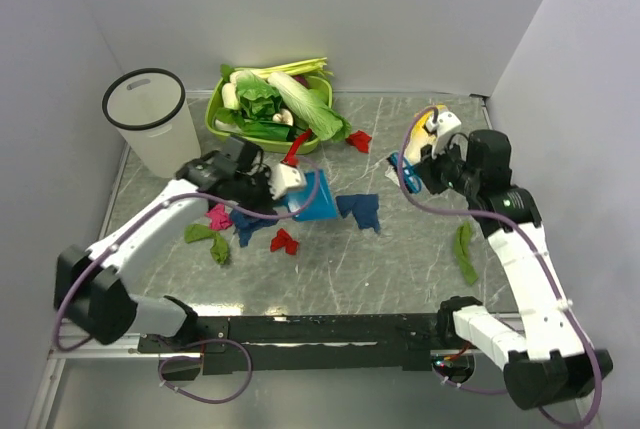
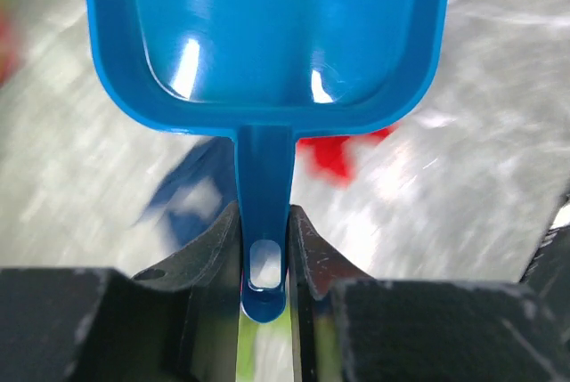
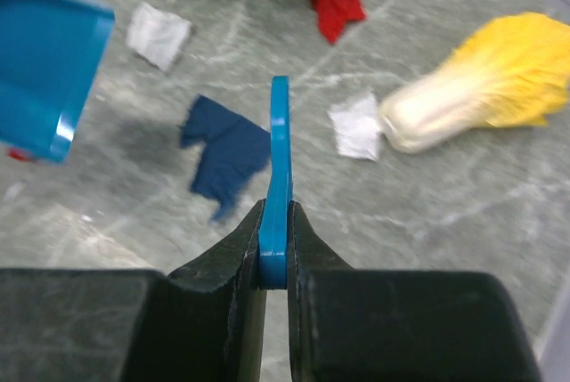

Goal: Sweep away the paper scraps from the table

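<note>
Paper scraps lie scattered on the grey-green table: red, dark blue, another red, pink and green. My left gripper is shut on the handle of the light-blue dustpan, held low over the table's middle. Under the pan show a red scrap and a dark blue one. My right gripper is shut on a thin blue tool, seen edge-on. Beyond it lie dark blue, white and red scraps.
A white bin stands at the back left. Beside it is a lime-green tray of leafy vegetables. A yellow-white cabbage lies by the right gripper. A black rail runs along the near edge, and white walls enclose the table.
</note>
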Motion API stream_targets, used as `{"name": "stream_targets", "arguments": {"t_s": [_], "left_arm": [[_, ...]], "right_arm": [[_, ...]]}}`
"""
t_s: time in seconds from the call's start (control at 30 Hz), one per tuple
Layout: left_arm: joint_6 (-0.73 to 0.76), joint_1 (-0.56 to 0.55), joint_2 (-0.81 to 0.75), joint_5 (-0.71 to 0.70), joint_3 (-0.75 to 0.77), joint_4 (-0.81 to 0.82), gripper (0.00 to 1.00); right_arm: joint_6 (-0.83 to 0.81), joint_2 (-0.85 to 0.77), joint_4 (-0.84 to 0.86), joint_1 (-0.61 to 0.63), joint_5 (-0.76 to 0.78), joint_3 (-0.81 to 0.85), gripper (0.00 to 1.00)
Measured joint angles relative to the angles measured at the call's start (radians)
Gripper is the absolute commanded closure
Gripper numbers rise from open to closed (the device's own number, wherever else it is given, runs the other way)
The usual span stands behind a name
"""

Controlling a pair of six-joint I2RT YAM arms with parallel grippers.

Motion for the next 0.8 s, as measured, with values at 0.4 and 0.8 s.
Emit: {"name": "stream_targets", "arguments": {"t_s": [0.4, 0.8], "left_arm": [[-0.161, 0.280, -0.320, -0.504, 0.111, -0.357, 0.99], [-0.289, 0.558, -0.547, -0.679, 0.227, -0.294, 0.99]], "right_arm": [[0.228, 0.360, 0.124, 0.394, -0.296, 0.169, 1.00], [0.382, 0.816, 0.230, 0.686, -0.374, 0.524, 1.00]]}}
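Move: The left hand, gripping the dustpan, has the pink scrap about 10 cm ahead and 13 cm to its left, 14 cm below. The crumpled blue scrap is 9 cm ahead and 5 cm left, the green one 3 cm ahead and 14 cm left, the bin some 23 cm ahead and 23 cm left. From the right hand with the brush, the crumpled blue scrap lies about 35 cm left, 6 cm ahead and 27 cm down; the flat blue scrap is 13 cm left and 8 cm ahead, the red one 27 cm left and level. Leftward with both hands at once, fast: the left carries the dustpan some 27 cm left past the scraps and almost 20 cm up, drawing back slightly and swinging counter-clockwise about 70 degrees until the pan points forward. The right sweeps the brush about 34 cm left through the air towards the crumpled blue scrap, easing back, turning counter-clockwise and tipping down. Both keep their grips. ##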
